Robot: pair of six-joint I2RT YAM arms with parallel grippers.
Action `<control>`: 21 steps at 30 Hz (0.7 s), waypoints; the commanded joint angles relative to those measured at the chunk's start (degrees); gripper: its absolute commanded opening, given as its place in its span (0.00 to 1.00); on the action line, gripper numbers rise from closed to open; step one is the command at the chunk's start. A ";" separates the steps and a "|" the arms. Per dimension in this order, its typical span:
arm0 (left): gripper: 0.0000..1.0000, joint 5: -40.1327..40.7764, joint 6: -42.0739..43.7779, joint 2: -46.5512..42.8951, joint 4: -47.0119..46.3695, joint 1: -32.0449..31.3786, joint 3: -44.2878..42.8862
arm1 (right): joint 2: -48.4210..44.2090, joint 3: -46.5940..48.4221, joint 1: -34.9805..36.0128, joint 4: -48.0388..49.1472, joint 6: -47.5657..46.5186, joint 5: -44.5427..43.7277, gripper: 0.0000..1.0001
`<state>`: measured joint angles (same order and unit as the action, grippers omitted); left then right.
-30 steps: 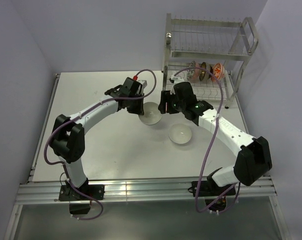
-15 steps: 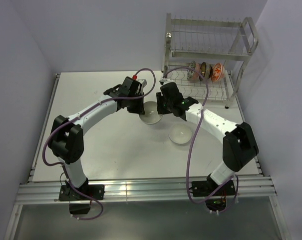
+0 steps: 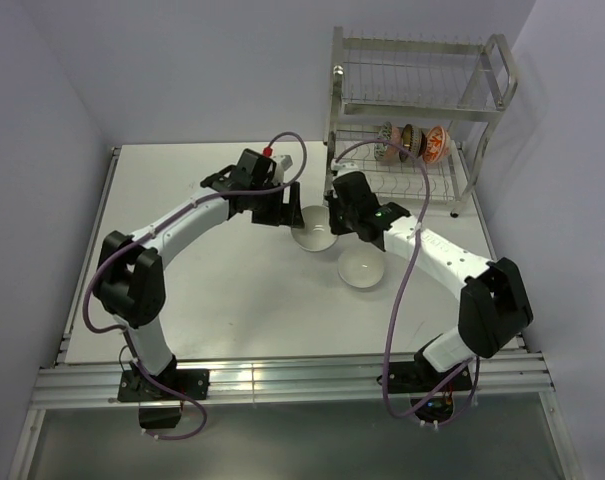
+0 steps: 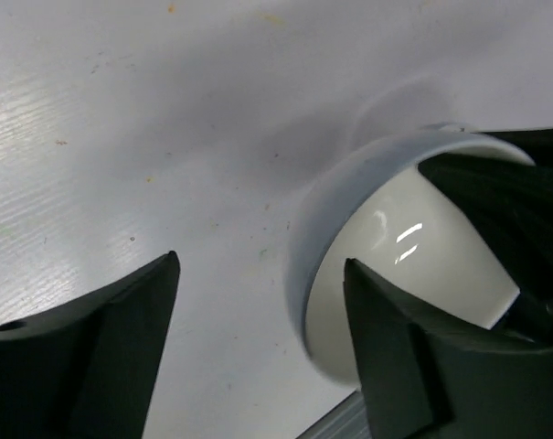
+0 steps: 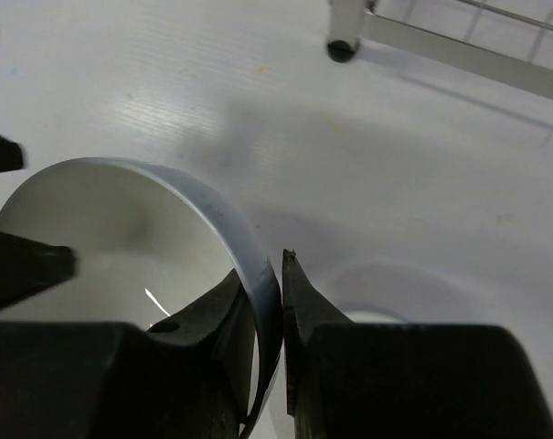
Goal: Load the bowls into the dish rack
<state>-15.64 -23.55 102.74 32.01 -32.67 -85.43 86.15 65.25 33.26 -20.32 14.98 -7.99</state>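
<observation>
A plain white bowl (image 3: 312, 238) is held tilted above the table's middle, with my right gripper (image 3: 330, 223) shut on its right rim. In the right wrist view the fingers (image 5: 265, 270) pinch the rim of this bowl (image 5: 121, 229), one inside and one outside. My left gripper (image 3: 287, 213) is open at the bowl's left edge. In its wrist view, my left gripper (image 4: 260, 262) has the near rim of the bowl (image 4: 395, 265) standing loose between its fingers. A second white bowl (image 3: 362, 268) rests just to the right. The dish rack (image 3: 482, 110) holds three patterned bowls (image 3: 412, 143) upright in its lower tier.
The rack's near left foot (image 5: 345, 37) stands a short way beyond the held bowl. Cables loop over both arms above the table. The second white bowl (image 5: 386, 288) lies below and to the right of my right gripper.
My left gripper has opened and let go of the white bowl. My right gripper has closed on the bowl's rim, and the bowl has shifted slightly right.
</observation>
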 commanded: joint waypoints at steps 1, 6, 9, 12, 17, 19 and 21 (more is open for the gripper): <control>0.83 -6.59 0.00 -5.09 -1.25 3.12 -0.88 | -5.81 -1.70 -3.88 2.65 -0.74 -1.50 0.00; 0.90 -9.85 -0.53 -7.90 -1.77 7.00 0.87 | -12.83 -7.50 -11.79 5.98 -2.59 0.87 0.00; 0.91 -10.02 -0.53 -8.60 -1.95 8.14 1.66 | -13.11 -7.95 -17.33 5.99 -4.17 0.70 0.00; 0.91 -9.76 -0.71 -8.78 -2.30 8.67 1.93 | -11.36 -6.72 -21.38 7.04 -6.10 -2.81 0.00; 0.95 -10.46 -0.36 -7.64 -1.60 9.37 1.14 | -6.62 -3.21 -25.78 10.30 -8.21 -8.26 0.00; 0.99 -11.69 -0.18 -7.64 -2.03 9.90 1.31 | -3.10 -0.41 -27.54 10.56 -8.39 -10.89 0.00; 0.99 -14.32 0.17 -8.17 -2.65 10.25 2.28 | -0.73 1.27 -29.29 11.96 -8.22 -12.66 0.00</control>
<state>-25.85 -23.68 95.48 30.89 -23.20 -83.72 83.72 61.30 6.13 -15.33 7.33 -15.44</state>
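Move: The right hand pinches the white bowl by its rim, the bowl's middle some 5 cm left and 3 cm back. The dish rack's lower tier lies about 15 cm ahead, 16 cm right and 5 cm lower; its patterned bowl is roughly 19 cm ahead, 14 cm right. The table bowl sits about 13 cm back, 8 cm right. From the already opened left hand, that tier is some 15 cm ahead, 26 cm right. Right hand sweeps the rim-held white bowl about 20 cm rightward towards the rack, turning clockwise; left withdraws up and left. ##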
